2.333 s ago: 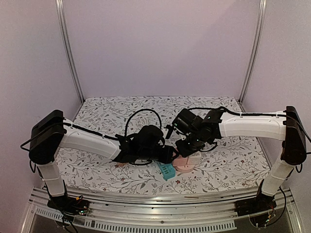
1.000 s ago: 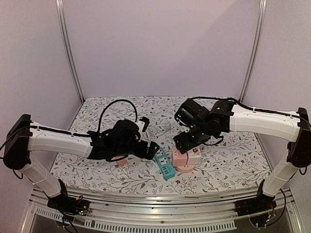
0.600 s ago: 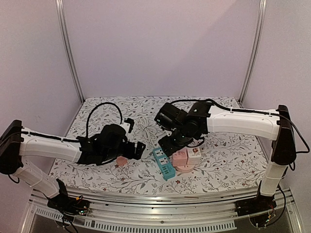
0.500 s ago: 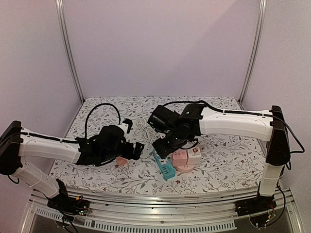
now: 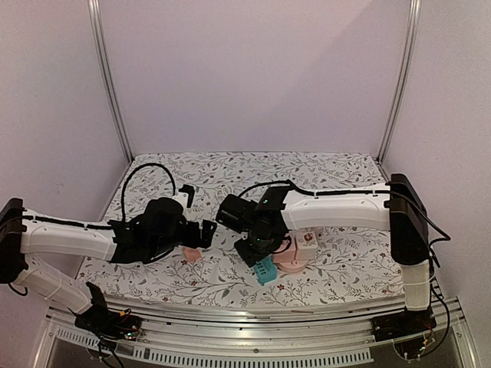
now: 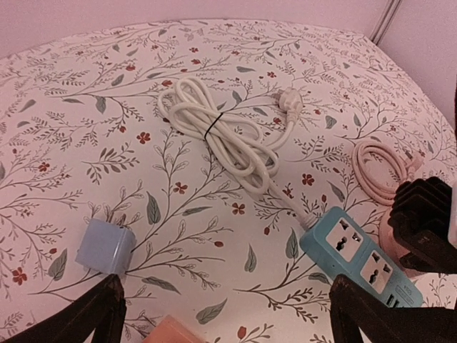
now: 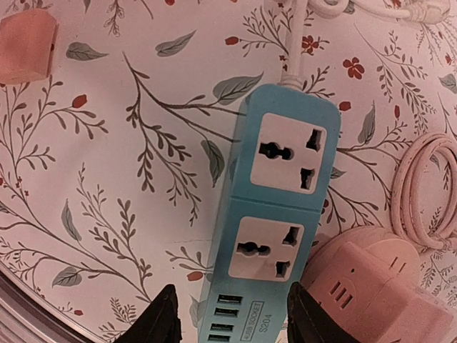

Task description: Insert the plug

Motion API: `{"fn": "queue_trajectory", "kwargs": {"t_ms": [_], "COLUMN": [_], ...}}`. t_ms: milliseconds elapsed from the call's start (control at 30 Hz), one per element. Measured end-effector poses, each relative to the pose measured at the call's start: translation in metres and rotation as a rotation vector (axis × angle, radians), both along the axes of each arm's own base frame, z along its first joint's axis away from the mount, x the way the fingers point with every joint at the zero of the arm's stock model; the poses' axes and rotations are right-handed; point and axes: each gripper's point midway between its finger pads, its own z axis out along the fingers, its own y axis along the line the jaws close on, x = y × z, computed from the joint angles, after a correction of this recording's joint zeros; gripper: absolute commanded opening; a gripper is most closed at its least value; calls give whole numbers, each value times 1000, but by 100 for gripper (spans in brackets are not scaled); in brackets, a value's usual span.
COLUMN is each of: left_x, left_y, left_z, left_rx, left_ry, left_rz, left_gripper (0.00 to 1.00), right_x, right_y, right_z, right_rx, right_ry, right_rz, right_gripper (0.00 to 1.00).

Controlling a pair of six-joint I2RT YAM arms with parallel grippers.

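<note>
A blue power strip (image 7: 275,221) with two sockets and USB ports lies flat on the floral cloth. Its white cord runs to a tied coil (image 6: 228,132) ending in a white plug (image 6: 289,103), which lies loose. My right gripper (image 7: 237,321) hangs just over the strip's USB end, jaws partly open and straddling it, with a gap on the left side. In the top view, the right gripper (image 5: 253,249) covers most of the strip (image 5: 265,271). My left gripper (image 6: 228,321) is wide open and empty, left of the strip (image 6: 360,261).
A pink round socket (image 7: 371,293) touches the strip's right side, with a pink cable coil (image 7: 425,193) behind it. A pale blue adapter cube (image 6: 106,247) and a pink adapter (image 7: 25,46) sit near the left gripper (image 5: 203,234). The table's front edge is close.
The right arm swung left and down over the blue strip, and its jaws widened. The left arm drew back to the left and opened wide.
</note>
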Motion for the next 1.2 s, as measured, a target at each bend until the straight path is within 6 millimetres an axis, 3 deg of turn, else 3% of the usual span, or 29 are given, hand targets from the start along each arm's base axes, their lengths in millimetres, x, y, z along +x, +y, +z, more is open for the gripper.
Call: {"fn": "queue_trajectory", "kwargs": {"t_ms": [267, 567, 1000, 1200], "left_x": [1, 5, 33, 43], "left_y": [-1, 4, 65, 84], "left_z": [2, 2, -21, -33], "left_rx": [-15, -13, 23, 31], "left_ry": [-5, -10, 39, 73], "left_rz": [3, 27, 208, 254], "left_gripper": [99, 98, 97, 96], "right_x": [17, 37, 43, 42], "right_y": [-26, -75, -133, -155], "right_z": [-12, -20, -20, -20], "right_rx": [-54, -120, -172, -182], "right_ry": [-16, -40, -45, -24], "right_rz": [-90, -200, -285, -307], "right_gripper": [50, 51, 51, 52]}}
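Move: The teal power strip's middle is about 2 cm ahead, 1 cm right and 4 cm below the right gripper, whose fingers straddle it. The round pink socket base is roughly 9 cm right, 2 ahead and 3 down; the pink plug cube stands on it, 8 right and 2 ahead. From the left gripper, the blue block is some 8 cm ahead, 8 left and 9 below; the strip is 16 right, 1 back, 9 below. Sweep the half-open right gripper about 15 cm right, going some 4 cm forward and slightly down in the first half, turning it clockwise, its fingers shoving strip and pink base ahead without closing. After a short hold, bring the open left gripper about 8 cm left, with some forward and down, towards the blue block, turning counter-clockwise. ##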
